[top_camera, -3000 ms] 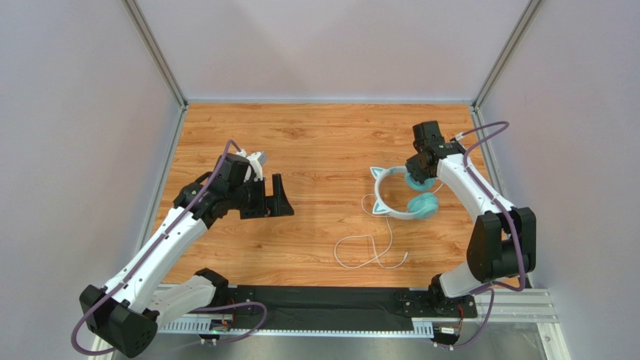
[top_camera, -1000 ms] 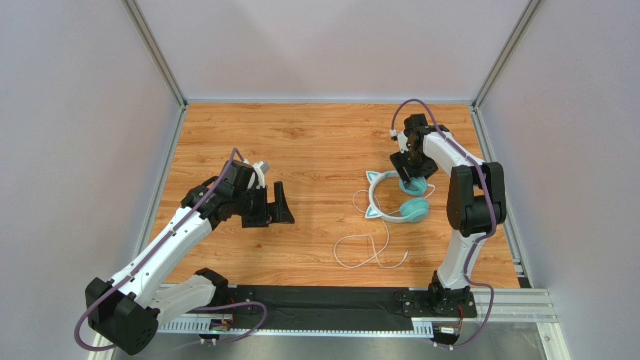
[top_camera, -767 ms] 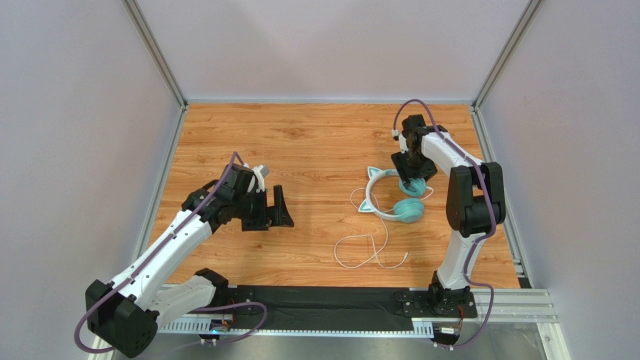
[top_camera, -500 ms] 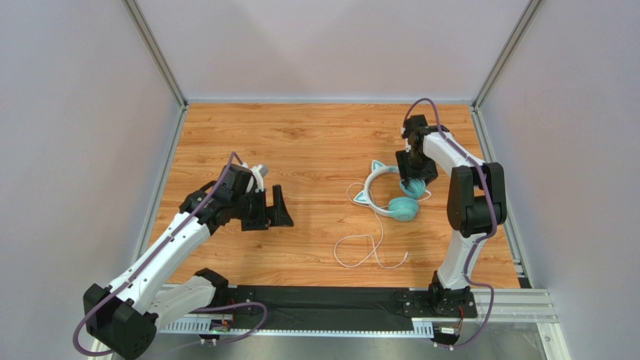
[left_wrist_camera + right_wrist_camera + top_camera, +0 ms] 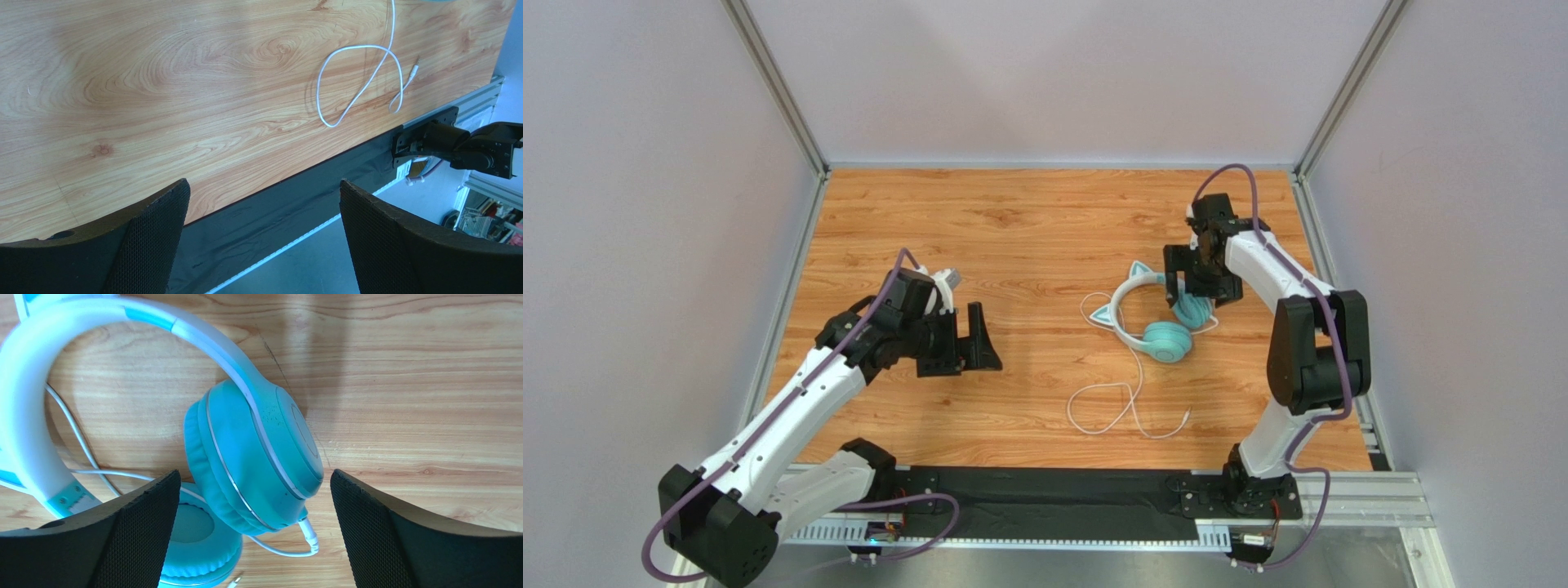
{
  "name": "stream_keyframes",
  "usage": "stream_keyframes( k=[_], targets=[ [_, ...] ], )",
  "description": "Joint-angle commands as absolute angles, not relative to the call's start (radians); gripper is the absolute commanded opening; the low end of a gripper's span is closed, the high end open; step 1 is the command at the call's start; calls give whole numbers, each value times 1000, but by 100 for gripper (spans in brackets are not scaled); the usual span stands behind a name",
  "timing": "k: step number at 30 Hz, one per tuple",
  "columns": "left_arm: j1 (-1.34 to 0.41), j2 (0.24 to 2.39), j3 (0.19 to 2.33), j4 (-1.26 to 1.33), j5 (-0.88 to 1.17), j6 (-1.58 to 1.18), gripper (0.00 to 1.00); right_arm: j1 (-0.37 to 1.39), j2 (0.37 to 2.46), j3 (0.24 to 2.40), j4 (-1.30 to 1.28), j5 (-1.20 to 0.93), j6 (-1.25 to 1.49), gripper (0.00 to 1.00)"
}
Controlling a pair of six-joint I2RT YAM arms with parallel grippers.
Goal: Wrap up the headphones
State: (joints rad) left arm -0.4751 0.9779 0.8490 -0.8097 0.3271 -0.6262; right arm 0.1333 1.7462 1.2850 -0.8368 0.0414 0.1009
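Note:
The teal headphones lie flat on the wooden table, right of centre, with the pale cat-ear headband curving to the left. Their thin white cable trails toward the near edge in a loose loop, also seen in the left wrist view as the cable. My right gripper hangs open over the far ear cup; the cup sits between the spread fingers without touching them. The cable plug sticks out of that cup. My left gripper is open and empty, well left of the headphones.
A black mat strip runs along the near edge, with the right arm's base mounted on it. Grey walls and aluminium posts enclose the table on three sides.
The right gripper's jaws have opened wide and let go of the ear cup. Before that, the headphones were dragged and turned leftward. The left arm barely moved.

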Motion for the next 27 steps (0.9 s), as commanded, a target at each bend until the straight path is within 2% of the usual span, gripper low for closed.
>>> stream_keyframes(
  k=[1, 9, 13, 17, 20, 21, 23, 24, 26, 27],
  targets=[
    [-469, 971, 865, -802, 334, -620, 97, 143, 1666, 1203, -727, 32, -76, 93],
    [-471, 959, 854, -793, 356, -635, 97, 143, 1695, 1178, -595, 45, -182, 90],
    [-469, 937, 850, -779, 367, -641, 97, 143, 1721, 1180, -565, -63, -180, 88],
    [-469, 931, 851, -762, 377, -646, 97, 144, 1747, 1169, -563, -87, -170, 80],
    [-469, 942, 847, -761, 377, -649, 97, 144, 1740, 1155, -554, -64, -161, 70],
    [-469, 952, 847, -759, 379, -649, 97, 144, 1733, 1147, -551, -57, -155, 58],
    [-469, 963, 857, -759, 379, -650, 97, 144, 1714, 1144, -542, -48, -141, 47],
    [-469, 972, 865, -761, 379, -652, 96, 143, 1704, 1144, -541, -54, -132, 33],
    [-472, 982, 890, -765, 368, -643, 96, 144, 1674, 1150, -548, -70, -123, 21],
    [-476, 991, 902, -772, 362, -637, 96, 149, 1661, 1152, -554, -77, -120, 10]
  ],
)
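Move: The right hand, open, is poised over the far earcup of the headphones, whose middle is about 1 cm ahead and 3 cm below. The near earcup lies some 6 cm back and 5 cm left of the hand; the far cat ear is about 8 cm ahead and 10 cm left. From the left hand, the far earcup is roughly 15 cm ahead, 38 cm right and 12 cm lower. The right hand lowers and reaches forward, each about 2 cm, turning 15 degrees counter-clockwise, and pinches the far earcup. ##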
